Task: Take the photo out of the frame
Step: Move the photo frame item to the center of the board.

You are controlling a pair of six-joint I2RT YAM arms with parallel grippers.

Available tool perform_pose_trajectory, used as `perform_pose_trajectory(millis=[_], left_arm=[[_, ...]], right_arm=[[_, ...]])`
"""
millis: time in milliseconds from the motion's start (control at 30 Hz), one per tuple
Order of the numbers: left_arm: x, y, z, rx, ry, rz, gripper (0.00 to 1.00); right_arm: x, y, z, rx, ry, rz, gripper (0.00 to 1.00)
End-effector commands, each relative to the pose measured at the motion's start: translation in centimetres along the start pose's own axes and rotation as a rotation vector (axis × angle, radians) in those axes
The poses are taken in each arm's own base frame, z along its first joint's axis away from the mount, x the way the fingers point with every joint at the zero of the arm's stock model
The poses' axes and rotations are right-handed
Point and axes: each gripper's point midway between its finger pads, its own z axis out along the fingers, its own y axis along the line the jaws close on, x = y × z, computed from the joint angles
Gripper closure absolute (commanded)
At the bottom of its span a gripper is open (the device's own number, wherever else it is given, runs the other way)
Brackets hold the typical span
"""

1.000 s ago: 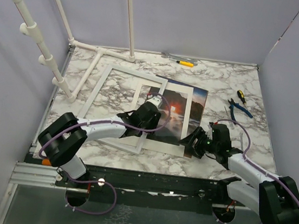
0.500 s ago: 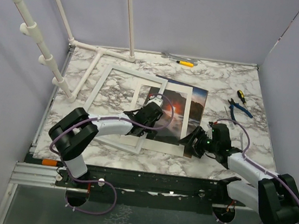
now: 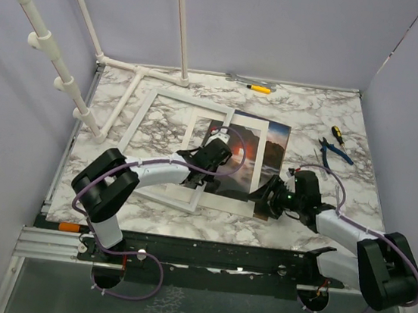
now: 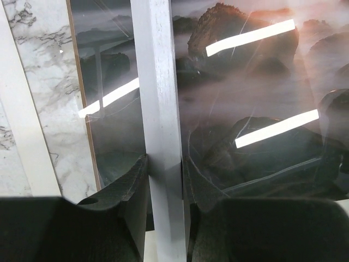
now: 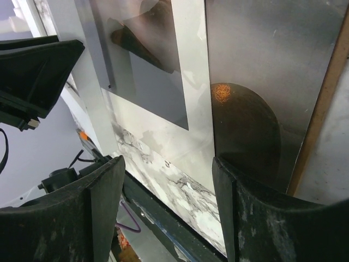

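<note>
The white frame (image 3: 189,103) lies on the marble table at centre left, its right bar crossing the photo (image 3: 270,145). The photo is a dark landscape with an orange glow, lying under a white mat (image 3: 255,121). My left gripper (image 3: 221,150) is shut on that right bar; in the left wrist view both pads press the white frame bar (image 4: 159,98), with the left gripper (image 4: 163,169) over the glossy photo (image 4: 245,71). My right gripper (image 3: 263,200) stands open at the near right corner of the stack. In the right wrist view the open right gripper (image 5: 169,185) spans the mat (image 5: 193,109) and the photo corner (image 5: 262,65).
Blue pliers (image 3: 336,155) and a small yellow-and-black screwdriver (image 3: 337,133) lie at the right. A yellow tool (image 3: 259,89) rests at the back edge. A white pipe rack (image 3: 129,89) stands at the back left. A brown board edge (image 5: 323,103) borders the photo on the right.
My left gripper has slid right onto the frame's right bar and closed on it. The right gripper has edged slightly left, still open.
</note>
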Motion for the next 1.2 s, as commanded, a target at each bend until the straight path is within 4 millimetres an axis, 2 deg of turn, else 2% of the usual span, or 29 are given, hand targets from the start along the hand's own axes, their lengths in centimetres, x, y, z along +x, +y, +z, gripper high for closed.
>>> perform_pose_trajectory(millis=[0,500,600,900,1067,1167], left_arm=[[-3.2,-2.1,-0.9,0.077,-0.066,-0.034,0.97],[-4.7,-4.8,-1.0,0.181,-0.066,-0.110,0.99],[-4.8,-5.9,-0.8,0.224,-0.058,-0.142,1.00],[-5.2,-7.2,-0.6,0.287,-0.077,-0.208,1.00],[-5.3,-8.1,-0.6,0.322,-0.084,-0.205,1.00],[-5.2,-8.2,-0.5,0.317,-0.082,-0.199,1.00]], right_arm=[[0.1,-0.1,0.3,0.005,0.015,-0.008,0.31],[0.3,0.9,1.4,-0.034,0.033,-0.008,0.31],[0.2,1.2,1.7,-0.039,0.034,-0.009,0.31],[0.5,1.8,2.7,-0.050,0.052,-0.013,0.31],[0.0,1.8,2.3,-0.023,0.026,-0.026,0.31],[-1.0,1.7,1.8,0.026,-0.022,-0.059,0.30]])
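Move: The left hand holds the photo frame's right bar; the photo's middle, where this bar is heading, lies about 7 cm right, 3 cm ahead and 2 cm below. The frame's middle is some 12 cm left and 4 cm ahead of that hand, the white mat's 2 cm right and 2 cm ahead. From the right hand, at the mat's lower right edge, the mat's middle lies roughly 12 cm left, 9 cm ahead. Left hand carries the still-pinched frame about 5 cm right while right hand pushes the mat 3 cm left. ##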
